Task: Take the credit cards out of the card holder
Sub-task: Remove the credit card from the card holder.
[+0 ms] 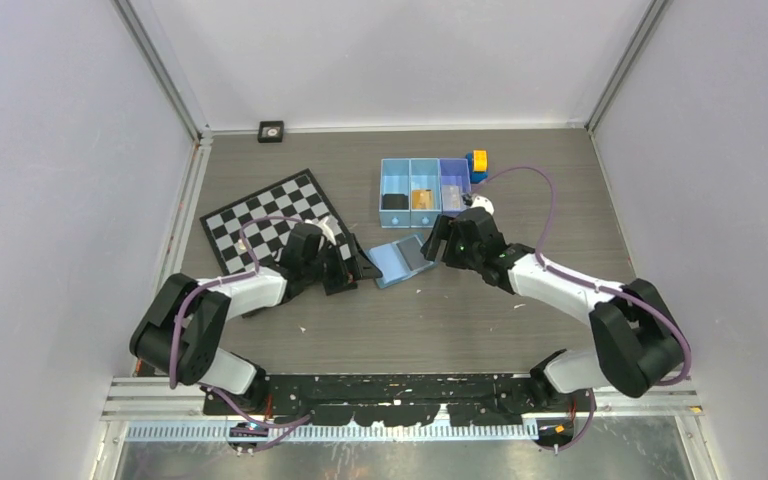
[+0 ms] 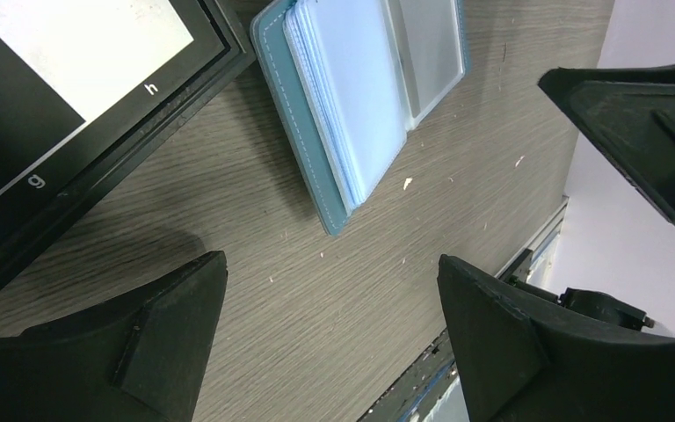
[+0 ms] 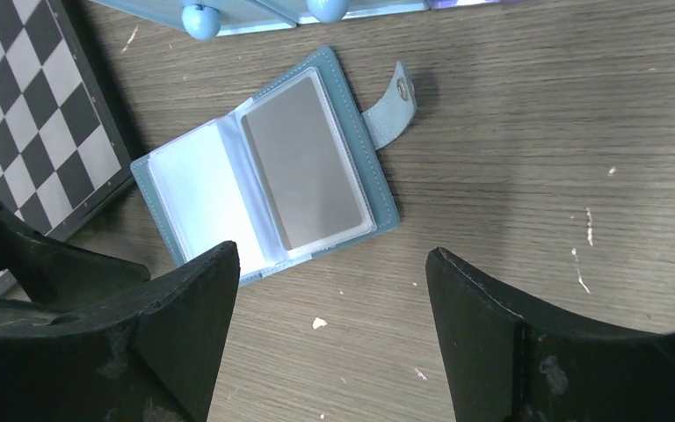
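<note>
The blue card holder (image 1: pixel 400 262) lies open on the table between my two grippers, its snap strap (image 3: pixel 395 88) sticking out to one side. Its left page (image 3: pixel 195 198) is pale whitish. A clear pocket on the right page shows a flat grey-brown rectangle (image 3: pixel 303 167); I cannot tell whether it is one of the credit cards. My left gripper (image 1: pixel 355 268) (image 2: pixel 331 264) hangs open just left of the card holder (image 2: pixel 352 97), holding nothing. The right gripper (image 1: pixel 438 245) (image 3: pixel 332 255) stands open at the holder's near right edge with bare table between its fingers.
A chessboard (image 1: pixel 275 215) lies to the left, its edge touching the holder's corner. Behind the holder stands a three-compartment blue tray (image 1: pixel 425 163) with a dark thing, a tan thing and a pale thing inside. Yellow and blue blocks (image 1: pixel 478 163) sit at its right end.
</note>
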Available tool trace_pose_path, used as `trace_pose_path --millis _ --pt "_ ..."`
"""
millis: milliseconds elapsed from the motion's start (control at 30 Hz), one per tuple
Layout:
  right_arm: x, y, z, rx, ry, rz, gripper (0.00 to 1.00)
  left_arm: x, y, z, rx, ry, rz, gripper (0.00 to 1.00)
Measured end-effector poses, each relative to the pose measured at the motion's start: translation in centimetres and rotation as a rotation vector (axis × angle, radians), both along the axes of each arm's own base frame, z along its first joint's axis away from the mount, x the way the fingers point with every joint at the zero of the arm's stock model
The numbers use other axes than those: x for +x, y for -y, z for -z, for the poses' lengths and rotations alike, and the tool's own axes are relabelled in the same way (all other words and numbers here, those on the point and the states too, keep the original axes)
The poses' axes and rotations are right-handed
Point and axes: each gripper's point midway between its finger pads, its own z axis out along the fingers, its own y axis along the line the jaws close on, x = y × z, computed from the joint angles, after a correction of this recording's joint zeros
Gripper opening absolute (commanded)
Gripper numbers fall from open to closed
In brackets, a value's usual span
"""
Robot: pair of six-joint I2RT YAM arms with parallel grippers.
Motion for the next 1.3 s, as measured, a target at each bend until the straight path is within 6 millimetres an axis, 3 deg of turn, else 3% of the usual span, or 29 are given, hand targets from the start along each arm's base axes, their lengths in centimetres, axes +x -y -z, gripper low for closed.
trace_pose_path --millis 500,700,967,1067,1200,1300 --pt "1.6 -1.3 5.5 -0.054 -0.111 -0.005 0.67 1.1 2.5 0.8 -0.067 -0.021 0.040 0.80" --pt "3.2 -2.8 5.6 -0.031 -0.101 -0.027 0.53 1.7 3.4 0.9 -0.077 0.000 0.049 0.76" --pt "2.8 -3.8 6.0 0.004 -0.123 -0.070 0.43 3.6 4.2 1.0 -0.060 0.027 0.038 0.67" --pt "2.7 -4.3 6.0 0.021 -0.127 -0.086 0.43 4.0 4.2 1.3 -0.045 0.032 0.027 0.51" --pt "2.2 -5.1 5.9 0.039 -0.135 -0.114 0.43 4.1 3.6 2.4 -0.003 0.022 0.016 0.03" --pt "1.9 -5.2 5.9 0.044 -0.134 -0.122 0.46 3.8 3.3 3.2 0.023 0.006 0.017 0.00"
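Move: The open card holder's middle lies about 5 cm ahead of the left hand, 10 cm to its right and 4 cm below; from the right hand it lies some 4 cm ahead, 8 cm left and 7 cm below. The compartment box stands about 15 cm beyond the holder and 3 cm right of it. The chessboard's middle is roughly 18 cm left of the left hand and 5 cm ahead. Left hand goes forward-right, dips and pinches the holder's left cover; right sinks 6 cm, slides left, half closing. ##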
